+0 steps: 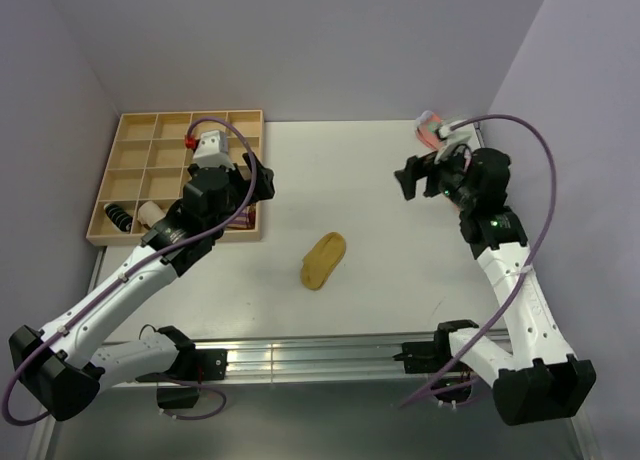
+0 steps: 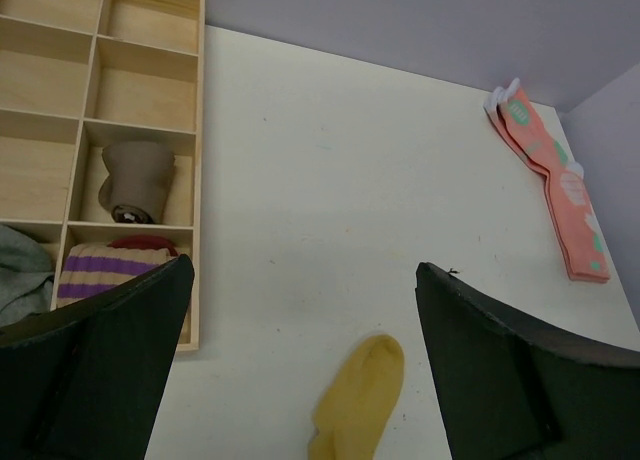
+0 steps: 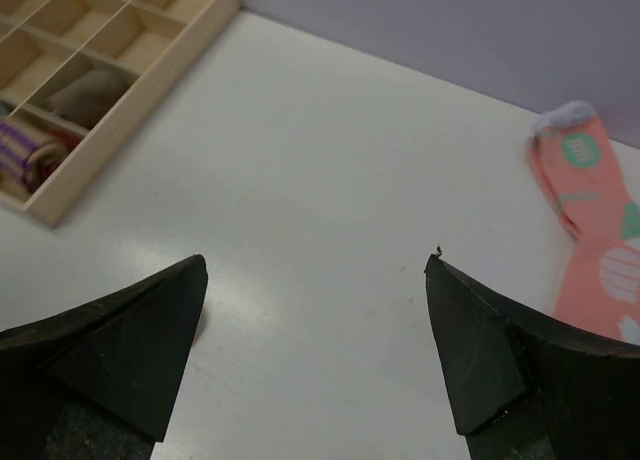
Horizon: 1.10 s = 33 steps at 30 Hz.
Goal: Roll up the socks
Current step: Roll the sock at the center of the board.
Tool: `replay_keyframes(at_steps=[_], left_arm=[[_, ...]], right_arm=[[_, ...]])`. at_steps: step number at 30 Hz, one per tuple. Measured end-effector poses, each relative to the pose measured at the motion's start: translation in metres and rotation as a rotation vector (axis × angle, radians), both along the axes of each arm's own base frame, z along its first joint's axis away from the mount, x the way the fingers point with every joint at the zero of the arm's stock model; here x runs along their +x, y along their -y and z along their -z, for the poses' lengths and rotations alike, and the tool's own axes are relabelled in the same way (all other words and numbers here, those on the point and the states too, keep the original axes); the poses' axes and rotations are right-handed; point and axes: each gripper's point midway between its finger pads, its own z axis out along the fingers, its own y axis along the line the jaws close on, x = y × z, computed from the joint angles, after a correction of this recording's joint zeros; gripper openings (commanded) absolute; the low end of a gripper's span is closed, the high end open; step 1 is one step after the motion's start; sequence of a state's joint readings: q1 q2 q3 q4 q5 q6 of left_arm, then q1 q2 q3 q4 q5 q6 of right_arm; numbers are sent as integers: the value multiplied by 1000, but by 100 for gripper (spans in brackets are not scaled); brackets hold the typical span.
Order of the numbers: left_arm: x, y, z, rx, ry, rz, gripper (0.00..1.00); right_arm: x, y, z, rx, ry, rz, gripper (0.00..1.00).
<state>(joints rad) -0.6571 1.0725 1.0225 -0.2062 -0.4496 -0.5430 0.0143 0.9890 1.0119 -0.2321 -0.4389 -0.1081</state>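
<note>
The mustard-yellow socks (image 1: 323, 261) lie flat as one elongated oval near the middle of the white table. In the left wrist view the socks (image 2: 360, 400) show at the bottom edge, below and between the fingers, with their lower end cut off. My left gripper (image 1: 258, 185) hovers open by the wooden tray, up and left of the socks, holding nothing; its jaws (image 2: 305, 265) stand wide apart. At the right side my right gripper (image 1: 412, 178) hangs open and empty, its jaws (image 3: 315, 260) over bare table. The socks are almost hidden behind the left finger in the right wrist view.
A wooden compartment tray (image 1: 140, 130) stands at the back left, with a brownish rolled sock (image 2: 135, 180) and a purple-striped roll (image 2: 110, 270) in its cells. Pink spotted socks (image 1: 430, 128) lie flat at the back right corner near the wall.
</note>
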Motion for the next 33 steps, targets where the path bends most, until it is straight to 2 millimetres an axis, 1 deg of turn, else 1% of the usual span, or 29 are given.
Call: replay_keyframes(at_steps=[1, 4, 5, 6, 8, 9, 11, 14, 16, 17, 19, 20, 22, 23, 25, 29, 31, 33], left_arm=[[0, 1, 0, -2, 0, 5, 100], [0, 4, 5, -6, -6, 16, 99], [-1, 5, 8, -6, -10, 21, 100], [-1, 6, 13, -10, -15, 25, 99], [-3, 9, 24, -11, -33, 34, 99], [-4, 10, 31, -11, -42, 37, 99], [-7, 12, 47, -8, -64, 46, 99], [-14, 13, 75, 6, -109, 53, 100], [-19, 11, 86, 6, -127, 51, 99], [-22, 9, 91, 6, -134, 49, 99], [-26, 4, 94, -6, -134, 37, 100], [-28, 2, 93, -16, -129, 29, 100], [-31, -4, 88, -37, -114, 4, 99], [-31, -8, 86, -51, -108, -12, 99], [-33, -14, 81, -71, -97, -43, 99], [-36, -25, 80, -94, -93, -94, 100], [-38, -29, 81, -95, -94, -108, 99], [-39, -31, 81, -97, -96, -119, 100]], right_arm=[[-3, -9, 3, -26, 2, -11, 95], [-21, -60, 21, -102, -15, -141, 86], [-30, -79, 29, -125, -31, -194, 78], [-39, -97, 39, -151, -49, -252, 74], [-56, -123, 60, -193, -97, -339, 65], [-61, -132, 72, -218, -123, -365, 64], [-72, -143, 97, -269, -172, -407, 59], [-92, -151, 138, -356, -245, -461, 55], [-107, -156, 159, -414, -287, -504, 53], [-114, -161, 166, -439, -298, -530, 50], [-122, -169, 174, -472, -306, -563, 48], [-127, -174, 180, -492, -313, -584, 45], [-133, -180, 189, -525, -326, -605, 43], [-136, -183, 194, -542, -332, -615, 41], [-144, -191, 209, -590, -351, -640, 39], [-162, -205, 238, -677, -395, -706, 36], [-167, -209, 248, -701, -414, -724, 35], [-167, -212, 252, -710, -422, -726, 35]])
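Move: The yellow sock at the centre of the board lies about 9 cm back and 20 cm to the left of the right hand, some 29 cm below. Its neighbours are the striped sock in the box, about 18 cm to the left of the yellow sock and 9 cm farther out, and the coral sock, some 18 cm ahead of the right hand and 12 cm to its right. From the left hand the yellow sock is roughly 12 cm right, 8 cm back and 28 cm below. Sweeping left first, then down and back, the right hand travels some 35 cm to come low beside the near end of the yellow sock, not touching it. Its wrist swings counter-clockwise and tips the fingers steeply down while they close from wide to about a third open. The left hand, still wide open and empty, sinks about 8 cm and eases back, then left. ##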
